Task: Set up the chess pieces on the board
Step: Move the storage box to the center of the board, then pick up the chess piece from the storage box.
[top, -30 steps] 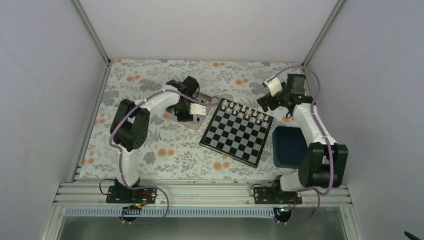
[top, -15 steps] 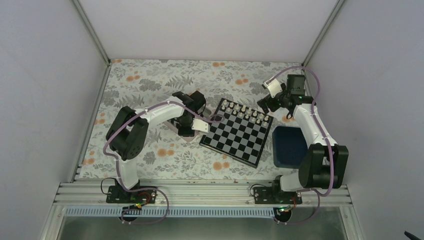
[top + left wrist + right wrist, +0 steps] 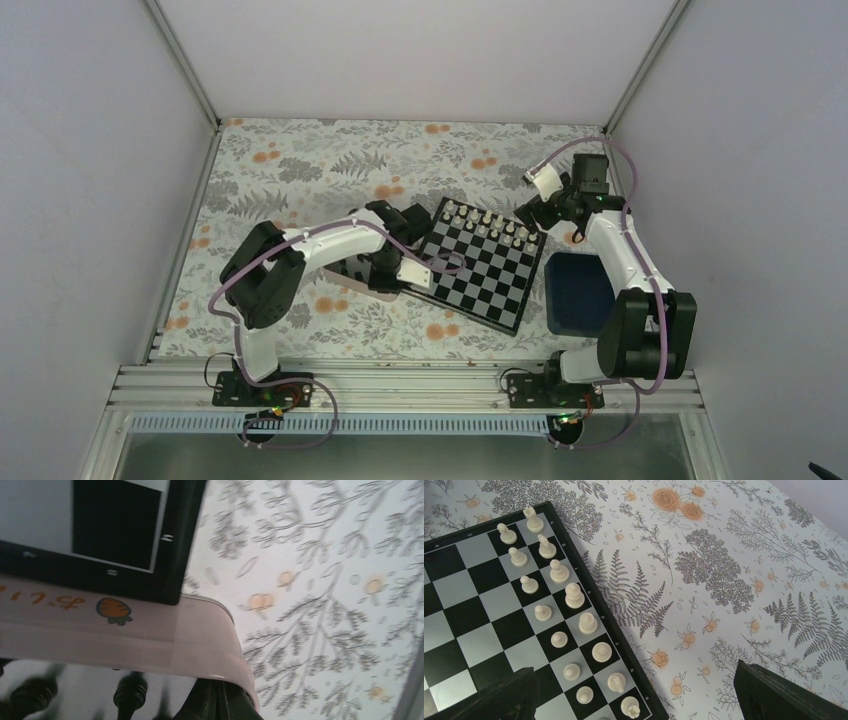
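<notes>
The board (image 3: 478,268) lies at mid-table with white figures (image 3: 490,224) in two rows on its far side, seen close in the right wrist view (image 3: 559,572). Black chess pieces (image 3: 131,696) show blurred inside a silver tin (image 3: 150,640) with a carrot sticker. The tin (image 3: 350,272) sits against the board's left corner (image 3: 177,545). My left gripper (image 3: 398,272) is shut inside the tin, against its wall, its fingertips (image 3: 220,705) pinched together. My right gripper (image 3: 538,192) hangs open over the tablecloth beyond the board's far right edge (image 3: 589,600); nothing is between its fingers (image 3: 499,697).
A dark blue tray (image 3: 580,290) lies right of the board beside the right arm. The flowered tablecloth (image 3: 300,170) covers the table, with grey walls on three sides and a metal rail along the near edge.
My left arm has stretched out and pulled the tin toward the near side along the board's left edge. The right gripper has drifted slightly toward the near side, still open.
</notes>
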Available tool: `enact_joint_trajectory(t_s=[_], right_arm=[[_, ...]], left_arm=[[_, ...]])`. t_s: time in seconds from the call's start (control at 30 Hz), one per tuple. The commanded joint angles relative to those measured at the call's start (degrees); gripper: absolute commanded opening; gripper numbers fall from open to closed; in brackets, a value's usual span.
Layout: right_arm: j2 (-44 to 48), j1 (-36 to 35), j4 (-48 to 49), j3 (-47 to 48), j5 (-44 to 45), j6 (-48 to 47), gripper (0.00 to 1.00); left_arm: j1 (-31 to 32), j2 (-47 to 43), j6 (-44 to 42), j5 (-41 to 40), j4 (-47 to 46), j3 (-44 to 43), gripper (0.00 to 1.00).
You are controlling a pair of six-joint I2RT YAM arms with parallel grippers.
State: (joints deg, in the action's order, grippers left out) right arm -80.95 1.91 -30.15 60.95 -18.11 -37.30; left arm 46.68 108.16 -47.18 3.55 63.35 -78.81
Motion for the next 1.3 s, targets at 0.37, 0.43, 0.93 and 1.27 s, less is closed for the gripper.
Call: enact_joint_trajectory(t_s=[0.37,0.43,0.93,1.27], right_arm=[[1.13,-0.29,-2.0,0.63,-1.15,-1.51,1.0],[0.95,-0.36,-2.88,1.33,-1.78,-2.05,1.0],[-10.08,-17.45,-18.55,22.26,-2.09,-4.49,0.9],[-31.43,-37.27,-25.21,42.92,1.75,-0.65,0.58]], left_arm=[[5.36,-4.52,4.37,-1.87,5.15,1.32,0.02],[5.37,-5.23,4.46,-3.77,5.18,1.09,0.02],[-5.93,-18.13,0.98,-10.89,7.28,-18.89,0.84],[-28.33,-27.23,3.36,-7.47,-21.72,-6.2,1.0]])
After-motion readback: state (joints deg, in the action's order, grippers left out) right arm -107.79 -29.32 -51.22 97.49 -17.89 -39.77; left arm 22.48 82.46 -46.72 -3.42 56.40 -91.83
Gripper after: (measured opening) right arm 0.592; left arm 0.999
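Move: The left fingers stand shut and pointing down just inside the near right corner of the storage box, whose middle is some 9 cm ahead and 4 cm to their left, at about their height. The chess board's middle lies about 5 cm ahead and 20 cm to their right. From the open right hand, the box's middle is about 38 cm left, 7 cm back and 14 cm below; the board's middle is some 14 cm left and 10 cm back, also 14 cm below. Back towards the base by about 3.5 cm first, the left fingers, still shut inside the box, drag it nearer; after a near standstill they rise out of it, open wide, and swing up, forward and left some 30 cm clear, tipping forward. Meanwhile the right hand, at first almost still, sweeps left over the board's far side towards the box, turning counter-clockwise and partly closing. ##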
